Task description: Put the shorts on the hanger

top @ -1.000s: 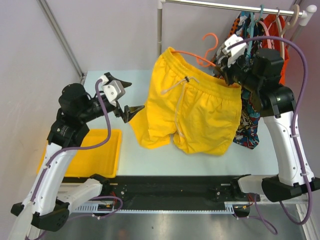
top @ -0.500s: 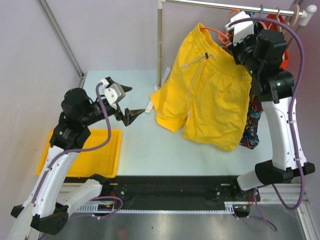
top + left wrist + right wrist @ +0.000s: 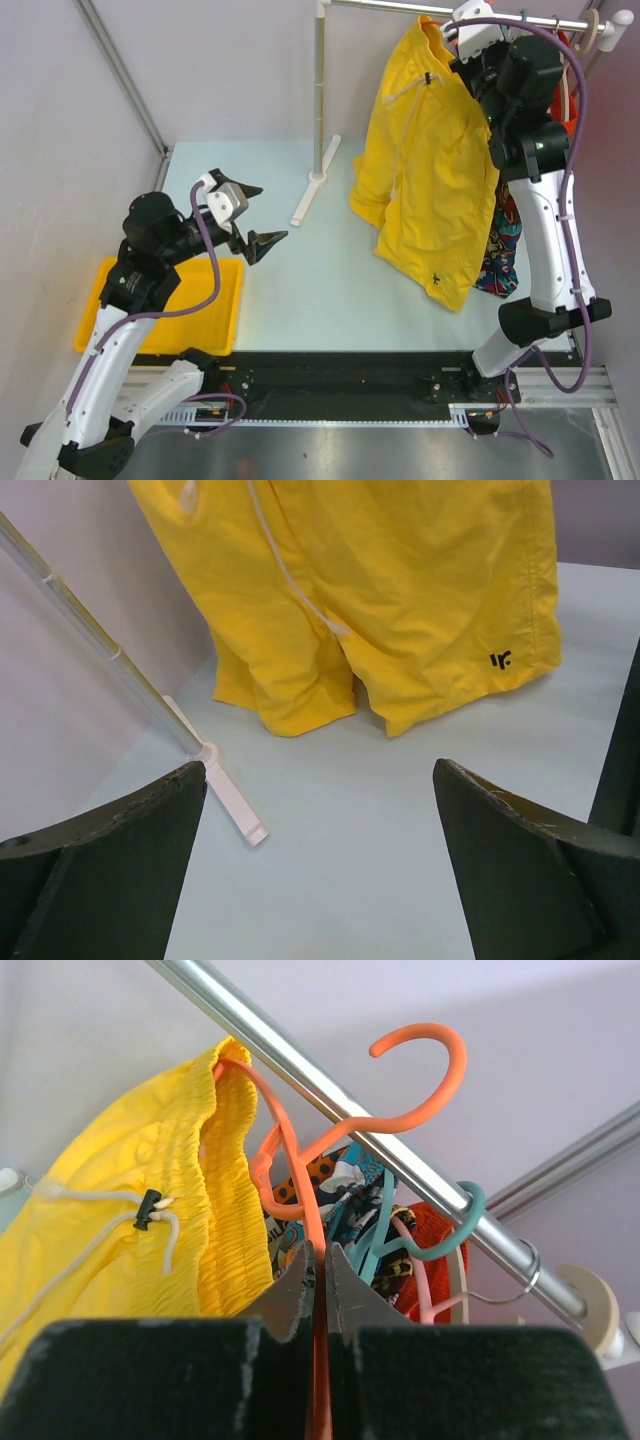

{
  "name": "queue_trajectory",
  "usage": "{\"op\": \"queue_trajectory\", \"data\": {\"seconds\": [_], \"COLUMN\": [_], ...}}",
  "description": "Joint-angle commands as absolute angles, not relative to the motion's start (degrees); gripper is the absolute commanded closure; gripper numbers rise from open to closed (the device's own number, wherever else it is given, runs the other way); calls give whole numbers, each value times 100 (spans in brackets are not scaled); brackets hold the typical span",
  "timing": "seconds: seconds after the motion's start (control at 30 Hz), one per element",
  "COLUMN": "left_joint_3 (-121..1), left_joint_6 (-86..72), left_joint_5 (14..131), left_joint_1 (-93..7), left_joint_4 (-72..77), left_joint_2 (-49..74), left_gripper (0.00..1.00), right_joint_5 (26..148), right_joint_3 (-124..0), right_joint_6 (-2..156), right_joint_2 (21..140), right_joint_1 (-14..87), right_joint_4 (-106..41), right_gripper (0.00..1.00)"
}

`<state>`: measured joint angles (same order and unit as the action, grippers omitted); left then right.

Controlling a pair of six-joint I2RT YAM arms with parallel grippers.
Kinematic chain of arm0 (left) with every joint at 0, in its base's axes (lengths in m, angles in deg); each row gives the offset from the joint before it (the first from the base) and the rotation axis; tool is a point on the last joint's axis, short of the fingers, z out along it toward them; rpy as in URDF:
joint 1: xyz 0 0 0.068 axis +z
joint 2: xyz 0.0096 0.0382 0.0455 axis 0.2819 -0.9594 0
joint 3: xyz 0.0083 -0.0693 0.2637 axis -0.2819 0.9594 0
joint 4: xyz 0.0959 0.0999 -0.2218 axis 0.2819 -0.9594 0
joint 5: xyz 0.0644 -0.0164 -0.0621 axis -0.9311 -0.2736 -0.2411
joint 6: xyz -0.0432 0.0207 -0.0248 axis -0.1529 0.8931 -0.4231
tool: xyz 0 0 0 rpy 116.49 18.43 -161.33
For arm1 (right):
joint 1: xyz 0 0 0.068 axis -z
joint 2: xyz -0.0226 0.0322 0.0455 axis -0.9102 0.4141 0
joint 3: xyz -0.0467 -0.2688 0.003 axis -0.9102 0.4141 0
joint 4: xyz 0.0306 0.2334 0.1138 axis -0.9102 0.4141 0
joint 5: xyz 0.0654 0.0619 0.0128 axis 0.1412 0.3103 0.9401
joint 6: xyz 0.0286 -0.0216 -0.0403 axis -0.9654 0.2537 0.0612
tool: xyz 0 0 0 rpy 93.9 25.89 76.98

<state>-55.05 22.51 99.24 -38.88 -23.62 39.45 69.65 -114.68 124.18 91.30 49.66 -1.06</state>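
Note:
The yellow shorts (image 3: pixel 430 170) hang by their waistband from the orange hanger (image 3: pixel 300 1175), legs down over the table's right half. They also show in the left wrist view (image 3: pixel 400 590) and the right wrist view (image 3: pixel 130 1220). My right gripper (image 3: pixel 317 1260) is shut on the hanger's arm, raised high at the rail (image 3: pixel 470 45). The hanger's hook (image 3: pixel 425 1065) is at the metal rail (image 3: pixel 350 1110); I cannot tell if it rests on it. My left gripper (image 3: pixel 272 212) is open and empty above the table's left part, apart from the shorts (image 3: pixel 320 780).
The rack's upright pole (image 3: pixel 320 90) and white foot (image 3: pixel 315 195) stand at the back middle. Cartoon-print shorts (image 3: pixel 505 240), an orange-red garment (image 3: pixel 570 90) and a teal hanger (image 3: pixel 440 1240) hang on the rail behind the shorts. A yellow bin (image 3: pixel 160 310) sits at the left front.
My right arm has lifted the hanger and shorts from over the table up to the rail; the shorts now hang straight down. My left gripper has stayed open and drawn back slightly.

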Motion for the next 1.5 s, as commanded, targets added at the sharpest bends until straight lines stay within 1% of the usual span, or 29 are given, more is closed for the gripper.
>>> {"op": "queue_trajectory", "data": {"seconds": [0.0,0.17,0.3,0.43,0.47,0.53,0.6,0.63,0.7,0.73,0.83,0.9,0.93,1.0,1.1,1.13,1.2,1.3,1.37,1.47], "left_joint_3": [-5419,-5331,-5497,-5560,-5560,-5577,-5586,-5569,-5498,-5481,-5454,-5489,-5524,-5735,-6174,-6262,-6465,-6448,-6430,-6255], "left_joint_6": [2231,2266,2152,2047,1959,1888,1774,1739,1660,1633,1546,1396,1326,1212,1132,1097,1080,1080,1149,1378], "left_joint_5": [9913,9834,9668,9641,9623,9667,9711,9755,9764,9755,9746,9729,9703,9641,9702,9711,9860,10079,10010,9528], "left_joint_1": [-3905,-3905,-3914,-3905,-3905,-3905,-3905,-3905,-3905,-3905,-3888,-3844,-3826,-3756,-3563,-3501,-3282,-2869,-2676,-2596], "left_joint_4": [-2185,-2229,-2632,-2827,-2853,-2941,-3029,-3029,-2994,-2985,-3037,-3134,-3187,-3546,-4196,-4459,-4645,-4646,-4698,-4874], "left_joint_2": [4055,4107,3810,3694,3668,3581,3519,3510,3501,3492,3440,3326,3273,2958,2422,2315,2113,2191,2296,2481], "left_gripper": [0,0,0,0,0,0,0,0,0,0,0,0,0,0,0,0,0,0,0,0], "right_joint_5": [6630,6446,6234,6076,6050,6023,5997,6005,6023,6066,6119,6198,6312,6418,6901,7224,7568,8236,8492,8677], "right_joint_3": [-11682,-11445,-10805,-10452,-10408,-10303,-10249,-10171,-10074,-9960,-9828,-9696,-9643,-9398,-9039,-8897,-8486,-7967,-7623,-7165], "right_joint_6": [12658,12772,12896,12878,12861,12808,12756,12738,12598,12554,12343,12194,12123,11938,11649,11587,11403,11131,10989,10673], "right_joint_2": [9295,9401,9331,9261,9252,9208,9173,9120,9024,8867,8489,8251,8137,7724,7100,6933,6450,5923,5623,5253], "right_joint_1": [4963,4761,4489,4322,4313,4295,4295,4295,4286,4277,4225,4181,4181,4119,4067,4040,4014,4005,4005,4014], "right_joint_4": [-1206,-1549,-1988,-2261,-2288,-2384,-2402,-2376,-2306,-2218,-1946,-1770,-1569,-1392,-804,-681,-356,180,392,945], "right_gripper": [100,100,100,100,98,97,94,81,63,44,27,21,16,12,2,0,0,0,0,0]}}
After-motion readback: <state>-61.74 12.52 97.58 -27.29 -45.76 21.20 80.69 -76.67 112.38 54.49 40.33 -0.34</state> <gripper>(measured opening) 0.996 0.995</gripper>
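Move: The rail spot meant for the orange hanger's hook lies about 13 cm ahead of the right hand, 5 cm to its left and 8 cm above; the hand already grips the hanger's near arm, shorts hanging on it. The shorts' middle is some 4 cm back, 7 cm left and 18 cm below. Along the rail, the teal hanger is about 7 cm right of the hand and 13 cm ahead, 4 cm up. From the left hand, the rail spot is roughly 33 cm ahead, 29 cm right and 25 cm up. The orange hanger, shorts on it, is carried by the right hand about 5 cm each forward, left and down to hook it over the rail; the fingers then open wide, let go of its near arm, and the hand draws back over 20 cm, turning some 20 degrees counter-clockwise. Meanwhile the empty, open left hand sinks about 11 cm, drifting forward and finally left, and tips down some 40 degrees. ##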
